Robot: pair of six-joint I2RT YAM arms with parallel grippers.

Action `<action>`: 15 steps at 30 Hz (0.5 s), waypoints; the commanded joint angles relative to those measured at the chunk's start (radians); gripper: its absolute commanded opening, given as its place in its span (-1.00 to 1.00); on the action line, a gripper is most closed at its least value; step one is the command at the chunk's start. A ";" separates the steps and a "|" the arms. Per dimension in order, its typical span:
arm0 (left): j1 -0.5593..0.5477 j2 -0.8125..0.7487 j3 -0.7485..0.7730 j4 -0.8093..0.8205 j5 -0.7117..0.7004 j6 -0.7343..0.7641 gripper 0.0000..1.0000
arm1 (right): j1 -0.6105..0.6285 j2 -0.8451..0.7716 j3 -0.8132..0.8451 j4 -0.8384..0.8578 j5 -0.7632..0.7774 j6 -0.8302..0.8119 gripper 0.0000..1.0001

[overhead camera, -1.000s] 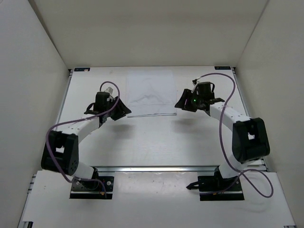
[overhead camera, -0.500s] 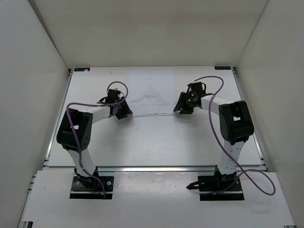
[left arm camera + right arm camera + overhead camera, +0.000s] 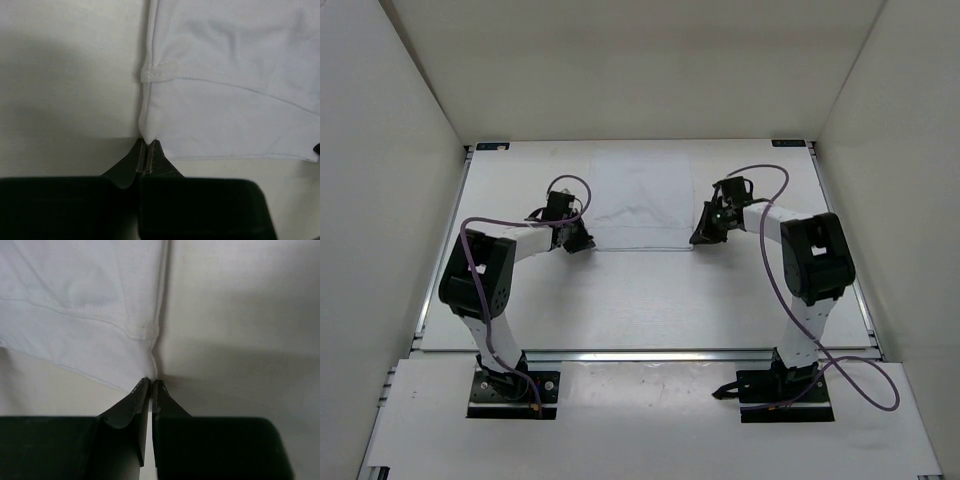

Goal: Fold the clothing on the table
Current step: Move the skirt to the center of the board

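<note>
The clothing (image 3: 640,195), a thin white rectangle with faint creases, lies flat on the far middle of the table (image 3: 640,300). My left gripper (image 3: 584,243) is at its near left corner and my right gripper (image 3: 699,238) at its near right corner. In the left wrist view the gripper (image 3: 146,142) is shut, pinching the corner tip of the clothing (image 3: 230,100), with a stitched hem just beyond. In the right wrist view the gripper (image 3: 151,383) is shut on the opposite corner of the clothing (image 3: 80,305).
Off-white enclosure walls (image 3: 390,150) stand on the left, far and right sides. Metal rails (image 3: 650,354) run along the near edge by the arm bases. Purple cables (image 3: 770,170) loop above both arms. Bare tabletop (image 3: 240,305) lies beside each corner.
Both arms have swung their elbows up and moved the grippers inward to the cloth's near corners. Both grippers have gone from open to shut on those corners.
</note>
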 commanded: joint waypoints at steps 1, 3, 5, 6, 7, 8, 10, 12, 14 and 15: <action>-0.003 -0.132 -0.101 -0.070 0.055 0.047 -1.00 | 0.012 -0.190 -0.108 -0.068 -0.018 -0.020 -1.00; -0.011 -0.206 -0.175 -0.075 0.078 0.060 -1.00 | 0.021 -0.283 -0.186 -0.097 -0.024 -0.019 -1.00; -0.014 -0.325 -0.279 -0.093 0.106 0.067 -1.00 | 0.037 -0.359 -0.265 -0.132 -0.027 -0.025 -1.00; -0.014 -0.359 -0.305 -0.104 0.135 0.062 -1.00 | 0.038 -0.423 -0.286 -0.154 -0.018 -0.019 -0.99; -0.017 -0.426 -0.357 -0.107 0.152 0.056 -1.00 | 0.047 -0.483 -0.326 -0.165 -0.024 -0.023 -1.00; -0.022 -0.500 -0.406 -0.119 0.163 0.051 -1.00 | 0.046 -0.511 -0.363 -0.192 -0.026 -0.017 -1.00; -0.032 -0.613 -0.446 -0.156 0.167 0.045 -1.00 | 0.072 -0.609 -0.413 -0.219 -0.027 -0.010 -1.00; -0.057 -0.721 -0.477 -0.231 0.151 0.039 -1.00 | 0.109 -0.673 -0.452 -0.275 0.006 0.016 -1.00; -0.084 -0.857 -0.506 -0.278 0.140 0.027 -1.00 | 0.156 -0.733 -0.504 -0.298 0.022 0.048 -1.00; -0.094 -0.922 -0.528 -0.307 0.147 0.005 -1.00 | 0.172 -0.770 -0.524 -0.307 0.027 0.078 -1.00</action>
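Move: The left hand already pinches the skirt's near left corner, the right hand its near right corner, both just off the board. The board's centre lies about 5 cm ahead and 13 cm right of the left hand, and some 4 cm ahead and 13 cm left of the right. The skirt's middle is roughly 15 cm ahead of both hands, 13 cm inward; the near metal rail runs some 28 cm behind them. Straight back towards the bases, both hands draw the skirt together by its near corners, quickly, some 17 cm towards the near rail, fingers staying shut. Each also rises about 5 cm, the right from early on, the left mostly late. The left wrist turns about 10 degrees clockwise, the right slightly counter-clockwise. ##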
